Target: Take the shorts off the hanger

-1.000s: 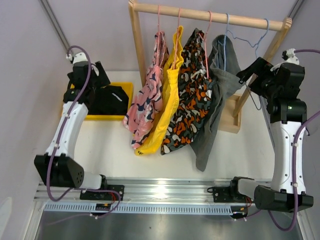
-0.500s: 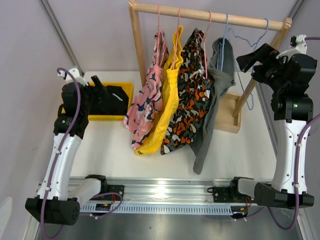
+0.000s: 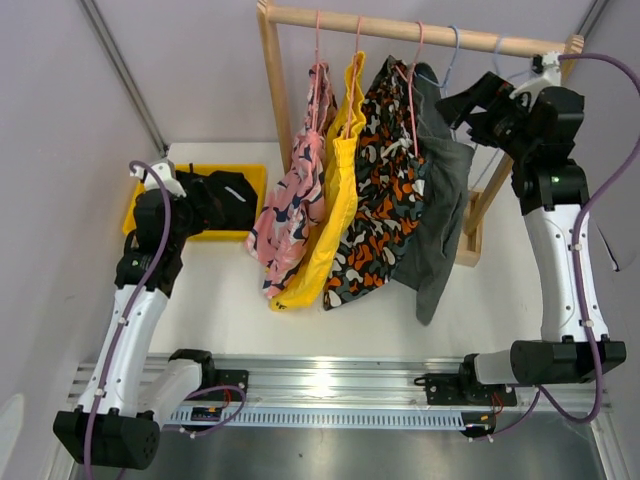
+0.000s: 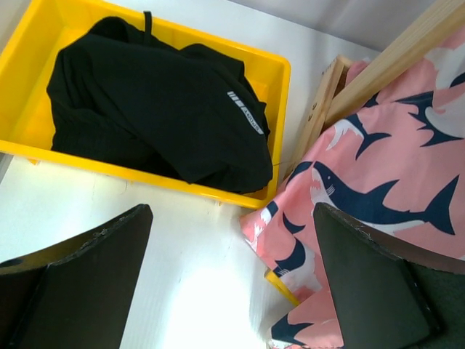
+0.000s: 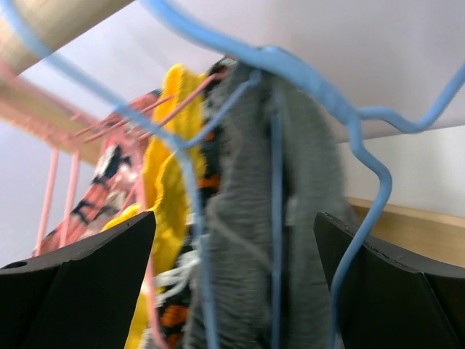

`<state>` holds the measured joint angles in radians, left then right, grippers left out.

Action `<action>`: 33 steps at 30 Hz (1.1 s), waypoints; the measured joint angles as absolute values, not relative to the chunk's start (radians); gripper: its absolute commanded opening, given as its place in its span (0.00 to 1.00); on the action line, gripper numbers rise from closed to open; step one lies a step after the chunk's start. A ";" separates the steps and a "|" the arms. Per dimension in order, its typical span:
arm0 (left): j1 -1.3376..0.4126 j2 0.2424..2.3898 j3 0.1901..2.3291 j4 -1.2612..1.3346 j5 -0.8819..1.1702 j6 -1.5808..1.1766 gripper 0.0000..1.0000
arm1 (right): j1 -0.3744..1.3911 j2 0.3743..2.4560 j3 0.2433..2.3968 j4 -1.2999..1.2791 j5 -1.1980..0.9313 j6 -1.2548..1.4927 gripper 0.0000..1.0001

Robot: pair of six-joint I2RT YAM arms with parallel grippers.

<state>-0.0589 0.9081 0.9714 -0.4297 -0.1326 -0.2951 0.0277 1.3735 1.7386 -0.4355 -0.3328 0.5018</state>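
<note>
Four pairs of shorts hang on a wooden rail (image 3: pixel 400 28): pink shark-print (image 3: pixel 295 200), yellow (image 3: pixel 335 190), camouflage (image 3: pixel 385 190) and grey (image 3: pixel 445 200). The black shorts (image 3: pixel 228 195) lie in a yellow bin (image 3: pixel 135 205). My right gripper (image 3: pixel 468 105) is up by the rail, open, its jaws either side of the grey shorts (image 5: pixel 290 218) and their blue hanger (image 5: pixel 276 62) without closing on them. My left gripper (image 3: pixel 200 188) hovers open beside the bin, with bare table between its fingers. In the left wrist view the black shorts (image 4: pixel 160 102) fill the bin (image 4: pixel 22 65), and the pink shorts (image 4: pixel 378 182) hang at the right.
The rack's wooden post (image 3: pixel 275 90) stands between the bin and the pink shorts. Its base frame (image 3: pixel 470 240) sits on the table behind the grey pair. A second blue hanger's hook (image 3: pixel 497 48) is on the rail near my right gripper. Purple walls close both sides.
My right arm rose and swung left to the top of the grey shorts, whose hem shifted right. My left arm drew back from over the bin to its near side.
</note>
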 measured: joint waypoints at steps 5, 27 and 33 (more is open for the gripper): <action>-0.059 0.904 0.936 -0.426 -0.118 -0.295 0.99 | 0.135 1.396 1.787 -0.432 -0.312 0.500 0.99; -0.061 0.888 0.910 -0.405 -0.068 -0.295 0.99 | 0.104 1.219 1.807 -0.727 0.146 0.327 0.99; -0.064 0.883 0.905 -0.401 -0.064 -0.296 0.99 | 0.118 1.217 1.887 -0.754 0.078 0.337 0.98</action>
<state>-0.0635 0.8833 0.9051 -0.4007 -0.0643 -0.2958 0.1181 1.2171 1.8866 -0.7544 0.0776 0.3374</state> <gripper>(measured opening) 0.994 0.991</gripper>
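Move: The empty blue hanger hangs round the open right hand, its middle about 4 cm to the right and 3 cm ahead, roughly level. The blue hanger with the grey shorts is some 5 cm ahead and 2 cm left, with the shorts' middle about 3 cm ahead, 3 cm left and 17 cm down; the rail runs 6 cm straight ahead, 10 cm up. From the left hand the empty hanger lies around 55 cm right, 12 cm ahead, 19 cm up. The open right hand pushes the empty hanger some 5 cm left, then draws about 10 cm right and back. ##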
